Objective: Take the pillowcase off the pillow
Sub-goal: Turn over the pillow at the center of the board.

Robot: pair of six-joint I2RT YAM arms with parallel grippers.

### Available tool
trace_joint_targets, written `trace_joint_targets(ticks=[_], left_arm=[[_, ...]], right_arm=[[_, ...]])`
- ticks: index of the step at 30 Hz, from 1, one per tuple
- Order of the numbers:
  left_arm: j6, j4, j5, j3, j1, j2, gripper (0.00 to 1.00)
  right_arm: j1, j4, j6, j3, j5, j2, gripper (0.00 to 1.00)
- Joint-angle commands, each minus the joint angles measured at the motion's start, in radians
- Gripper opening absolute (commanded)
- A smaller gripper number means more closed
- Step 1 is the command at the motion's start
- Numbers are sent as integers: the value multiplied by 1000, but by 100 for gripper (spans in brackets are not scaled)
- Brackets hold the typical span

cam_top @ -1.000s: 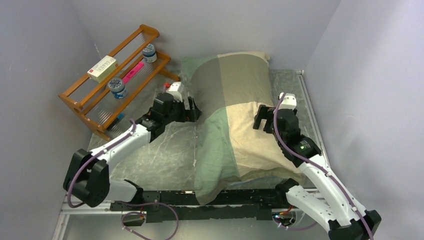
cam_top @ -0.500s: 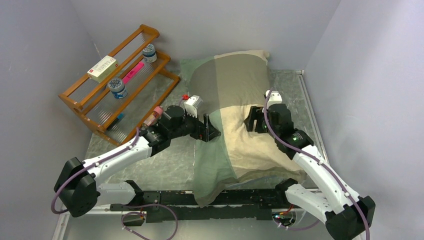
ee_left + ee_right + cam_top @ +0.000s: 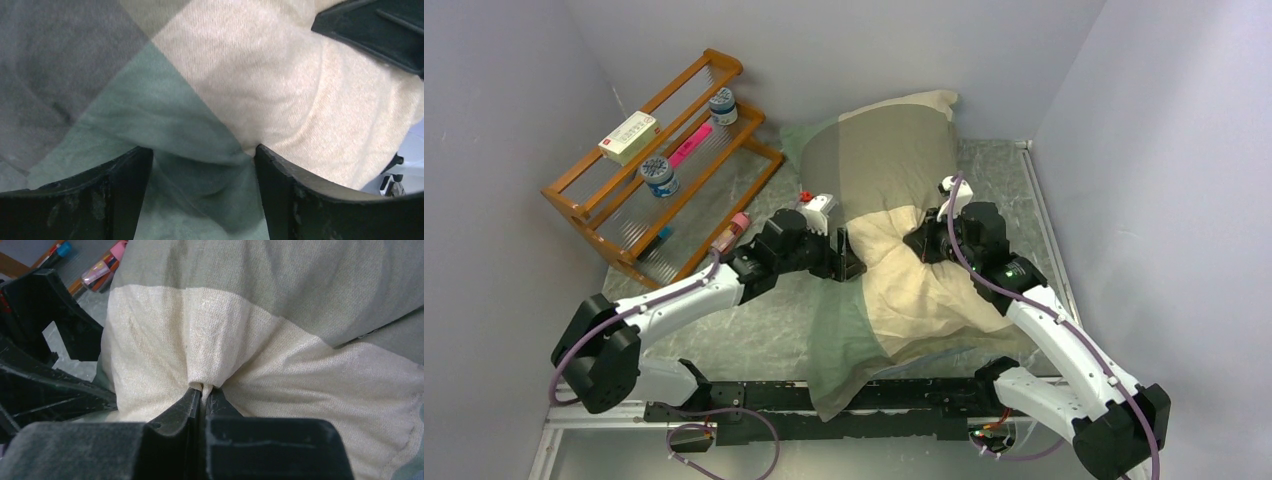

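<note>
The pillowcase, in big beige, olive and green checks, wraps the plump pillow, whose white does not show. It lies lengthwise down the middle of the table. My right gripper is shut on a pinched ridge of the beige check, with cloth creases running out from its fingertips. From the left, my left gripper presses into the green check. It is open, and a soft fold of green cloth bulges between the wide-apart fingers. The two grippers face each other across a narrow strip of cloth.
A wooden rack stands at the far left, holding two jars, a box and a pink item. A pink-capped tube lies on the mat beside the left arm. Walls close in on both sides. A black rail runs along the near edge.
Both grippers moved inward onto the pillowcase's middle. The right gripper went from open to shut on a beige fold. The left pushed into the green side, and the cloth puckered between them.
</note>
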Motion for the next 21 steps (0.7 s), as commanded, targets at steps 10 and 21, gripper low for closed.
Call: trace_joint_targets(ticks=[10,21], left_arm=[[162,-144,-49,269,80,67,16],[263,-246,-36,409,227,67,5]], right_arm=[[42,153,100,-19,-330,22,0],[43,294,220,5,-454,69,0]])
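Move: The left hand, fingers wide open, has the green fold of the pillowcase right between its pads, barely 1 cm ahead, to its right and below. The pillow's middle lies about 7 cm right, 3 cm ahead and 5 cm lower; the pink bottle some 24 cm left, 6 cm ahead and 9 cm lower. The right hand already grips a beige fold; from it the green fold is about 12 cm left, 1 cm back and slightly lower, the pillow's middle 5 cm left, 2 cm ahead and 5 cm lower. Forward first and then also left and up, the left hand travels about 8 cm in all, shutting its fingers on the way so that they pinch the green cloth and haul it along. The right hand keeps its pinch on the beige fold and follows leftward and up by some 5 cm, speeding up gradually, rolling its left side up and turning a little counter-clockwise. ##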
